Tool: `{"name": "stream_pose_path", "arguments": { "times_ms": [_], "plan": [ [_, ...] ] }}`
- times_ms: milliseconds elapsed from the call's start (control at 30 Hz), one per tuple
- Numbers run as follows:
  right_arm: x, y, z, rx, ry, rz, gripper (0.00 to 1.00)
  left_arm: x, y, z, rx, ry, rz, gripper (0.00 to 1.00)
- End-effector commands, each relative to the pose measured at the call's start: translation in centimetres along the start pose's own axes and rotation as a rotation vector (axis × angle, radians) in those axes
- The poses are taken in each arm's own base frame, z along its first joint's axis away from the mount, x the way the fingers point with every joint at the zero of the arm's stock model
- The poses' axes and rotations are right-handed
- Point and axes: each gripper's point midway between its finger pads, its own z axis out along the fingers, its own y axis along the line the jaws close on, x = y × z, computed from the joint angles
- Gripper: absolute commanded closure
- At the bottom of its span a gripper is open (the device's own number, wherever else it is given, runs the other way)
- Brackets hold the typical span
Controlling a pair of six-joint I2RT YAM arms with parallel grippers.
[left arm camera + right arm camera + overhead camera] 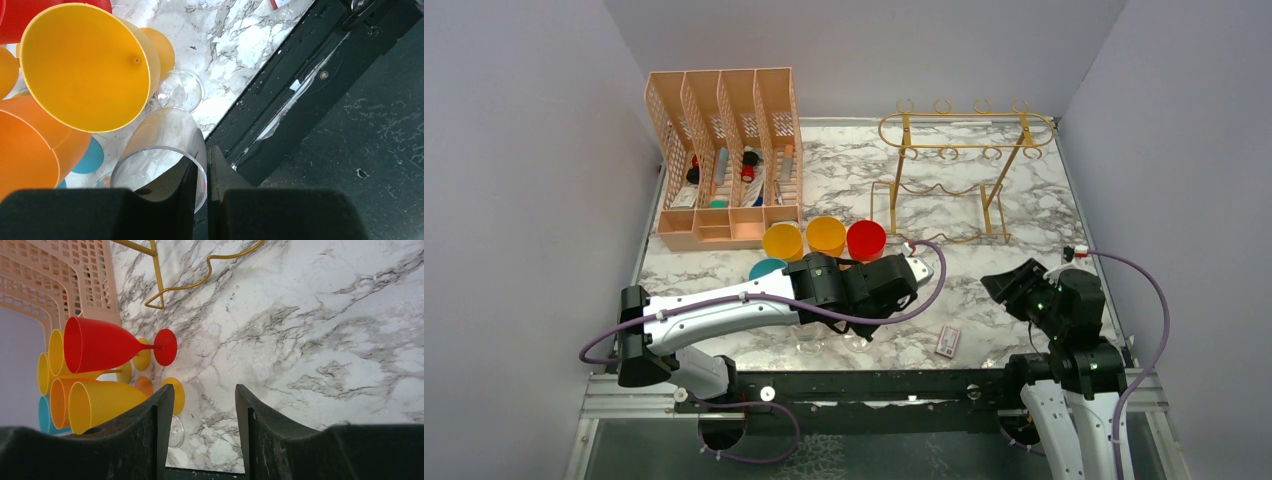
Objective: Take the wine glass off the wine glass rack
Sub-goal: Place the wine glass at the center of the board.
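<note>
The gold wire wine glass rack (pixel 969 130) stands at the back right with nothing hanging from its hooks; its wavy base (pixel 200 280) shows in the right wrist view. A clear wine glass (pixel 165 130) is near the table's front edge, its foot (pixel 180 90) down by the marble. My left gripper (pixel 202 155) is shut on the glass's rim, one finger inside the bowl and one outside. From above, the left gripper (pixel 904 275) sits in front of the coloured goblets. My right gripper (pixel 1014 285) hovers at the front right, open (pixel 205 390) and holding nothing.
Yellow (pixel 782 241), orange (pixel 826 236), red (pixel 866 240) and teal (pixel 767 268) plastic goblets crowd the middle, close to the held glass. A peach lattice organiser (pixel 724 150) stands at the back left. A small card (pixel 947 342) lies near the black front rail (pixel 874 385).
</note>
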Motion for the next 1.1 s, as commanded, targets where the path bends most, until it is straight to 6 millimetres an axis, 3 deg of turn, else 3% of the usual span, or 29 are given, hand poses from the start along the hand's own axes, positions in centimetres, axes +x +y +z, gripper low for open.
{"name": "stream_pose_path", "arguments": {
  "times_ms": [0,367,700,867,967,1067],
  "plan": [
    [-0.5,0.1,-0.4,0.008,-0.022,0.004,0.49,-0.7,0.2,-1.4,0.009,-0.045,-0.012,0.87],
    [-0.5,0.1,-0.4,0.01,-0.022,0.006,0.49,-0.7,-0.7,-2.1,0.072,-0.065,-0.018,0.94],
    [-0.4,0.1,-0.5,0.011,-0.023,0.007,0.49,0.2,-0.9,-1.0,0.08,-0.028,-0.017,0.9],
    [-0.4,0.1,-0.5,0.01,-0.023,0.007,0.49,-0.8,-0.5,-1.3,0.051,-0.061,-0.035,0.68],
    [-0.4,0.0,-0.6,0.011,-0.022,0.007,0.49,-1.8,0.1,-2.3,0.024,-0.115,-0.061,0.44],
    [-0.5,0.1,-0.6,0.011,-0.027,0.008,0.49,-2.6,0.6,-3.3,0.01,-0.156,-0.079,0.34]
  ]
}}
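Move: The clear wine glass is already pinched at its rim in the left gripper: its middle lies about 7 cm below the hand, 2 cm ahead and 2 cm left. The second clear glass stands some 9 cm to the left of it, level with it. From the left hand, the front yellow glass is about 9 cm ahead and 1 cm left, the orange one 10 cm ahead and 9 cm left. From the right hand, the held glass lies roughly 25 cm left, 7 cm back and 5 cm lower. Keep the left gripper's pinch on the clear glass's rim and raise it only about 1 cm. Ease it back about 1 cm towards the near table edge, away from the yellow glass, then lower it about 1 cm onto the marble. Now spread the fingers to over half open to let go of the rim, letting the hand creep slightly forward. ##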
